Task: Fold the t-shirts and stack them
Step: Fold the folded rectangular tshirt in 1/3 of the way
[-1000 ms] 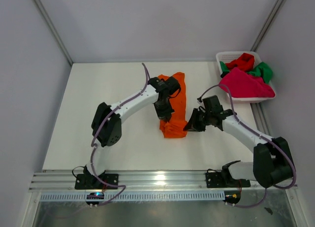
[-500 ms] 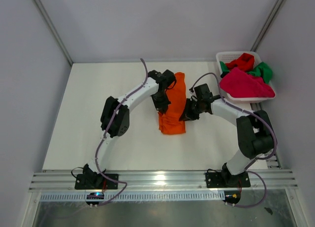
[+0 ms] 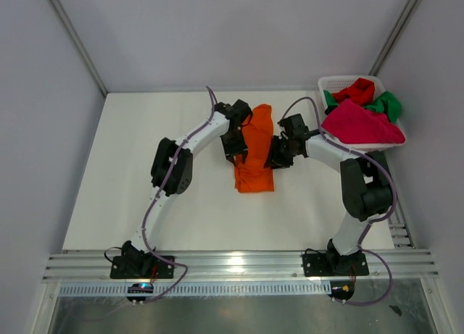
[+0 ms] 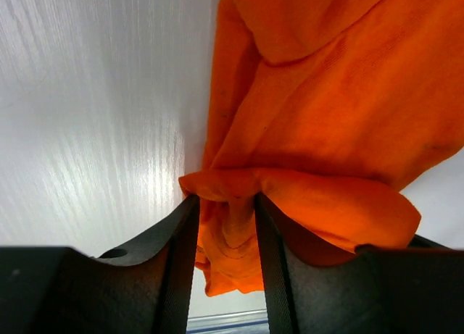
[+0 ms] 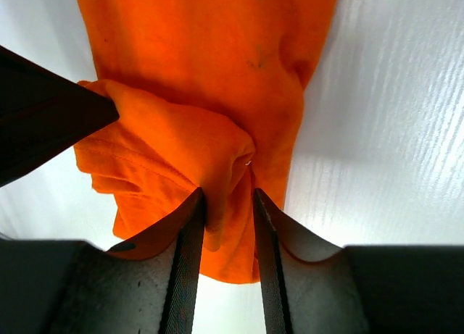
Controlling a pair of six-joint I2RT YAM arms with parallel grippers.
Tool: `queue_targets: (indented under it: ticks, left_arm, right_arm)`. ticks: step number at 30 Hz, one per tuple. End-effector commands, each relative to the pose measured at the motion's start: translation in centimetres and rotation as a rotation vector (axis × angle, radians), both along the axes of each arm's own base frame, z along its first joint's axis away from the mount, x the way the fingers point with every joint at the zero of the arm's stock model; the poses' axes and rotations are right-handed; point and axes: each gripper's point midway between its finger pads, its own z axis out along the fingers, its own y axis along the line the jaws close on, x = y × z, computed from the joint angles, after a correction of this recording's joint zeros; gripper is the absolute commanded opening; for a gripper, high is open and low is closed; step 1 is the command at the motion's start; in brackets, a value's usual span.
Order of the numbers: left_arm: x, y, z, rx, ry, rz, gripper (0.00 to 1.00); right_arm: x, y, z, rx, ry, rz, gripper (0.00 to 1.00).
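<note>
The bright orange t-shirt (image 3: pixel 255 142) lies as a long narrow fold in the middle of the white table, its near end doubled back. My left gripper (image 3: pixel 239 151) is at its left edge and my right gripper (image 3: pixel 275 157) at its right edge. In the left wrist view the gripper (image 4: pixel 225 219) is open, and a slack fold of the orange t-shirt (image 4: pixel 319 117) hangs between the jaws. The right gripper (image 5: pixel 228 205) is also open, with a bunched fold of the t-shirt (image 5: pixel 196 73) loose between its jaws.
A white lattice basket (image 3: pixel 330 83) stands at the back right of the table. It holds a magenta-pink t-shirt (image 3: pixel 359 124), a red one (image 3: pixel 355 90) and a green one (image 3: pixel 389 103). An aluminium rail (image 3: pixel 232 265) runs along the near edge.
Both grippers carried the near end of the orange t-shirt away from the rail and folded it over. Their jaws then went from shut to open on the cloth.
</note>
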Motion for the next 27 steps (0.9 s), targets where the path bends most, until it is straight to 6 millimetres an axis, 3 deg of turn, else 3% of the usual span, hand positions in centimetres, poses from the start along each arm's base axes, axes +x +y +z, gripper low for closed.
queue_targets:
  ticks: [1, 9, 13, 18, 21, 24, 27]
  left_arm:
    - [1.3, -0.1, 1.6, -0.042, -0.069, -0.074, 0.41]
    - [-0.1, -0.2, 3.7, -0.099, -0.081, -0.131, 0.41]
    - [-0.4, 0.4, 7.1, -0.102, -0.152, -0.173, 0.41]
    - [0.4, 1.0, 15.1, -0.145, -0.337, -0.194, 0.42]
    - [0.1, 0.9, 18.3, -0.189, -0.389, -0.19, 0.42]
    - [-0.3, 1.1, 19.9, -0.209, -0.417, -0.184, 0.42]
    - [-0.7, 1.9, 20.0, -0.181, -0.414, -0.184, 0.42]
  right_arm:
    - [1.6, -1.0, 2.0, -0.039, -0.095, -0.025, 0.37]
    - [0.3, -1.1, 1.2, -0.028, -0.08, -0.023, 0.37]
    - [-0.3, -1.2, 1.6, -0.019, -0.085, -0.02, 0.37]
    - [-0.7, -0.4, 3.3, 0.036, -0.124, -0.004, 0.37]
    - [-0.8, -0.2, 3.6, 0.06, -0.128, -0.006, 0.37]
    - [-0.7, 0.1, 3.6, 0.072, -0.124, -0.002, 0.37]
    - [-0.8, 0.2, 3.5, 0.077, -0.119, 0.002, 0.37]
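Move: Both part-open hands are still at the free edge of the newly turned-in near flap, the left at its left corner and the right at its right. The flap's middle lies about 3 cm back and 5 cm to the right of the left hand, about 2 cm back and 5 cm to the left of the right hand, 1–2 cm below both. The orange t-shirt's far end is some 22 cm ahead and 6 cm right of the left hand, 24 cm ahead and 5 cm left of the right hand. Almost straight up goes the left hand, some 20 cm clear of the flap's left corner, after first easing back about 1 cm low over the cloth; its fingers, staying part open, swing forward about 25 degrees as it climbs. The right hand slides back slightly, then lifts only about 2 cm and hovers by the flap's right corner, also part open. ##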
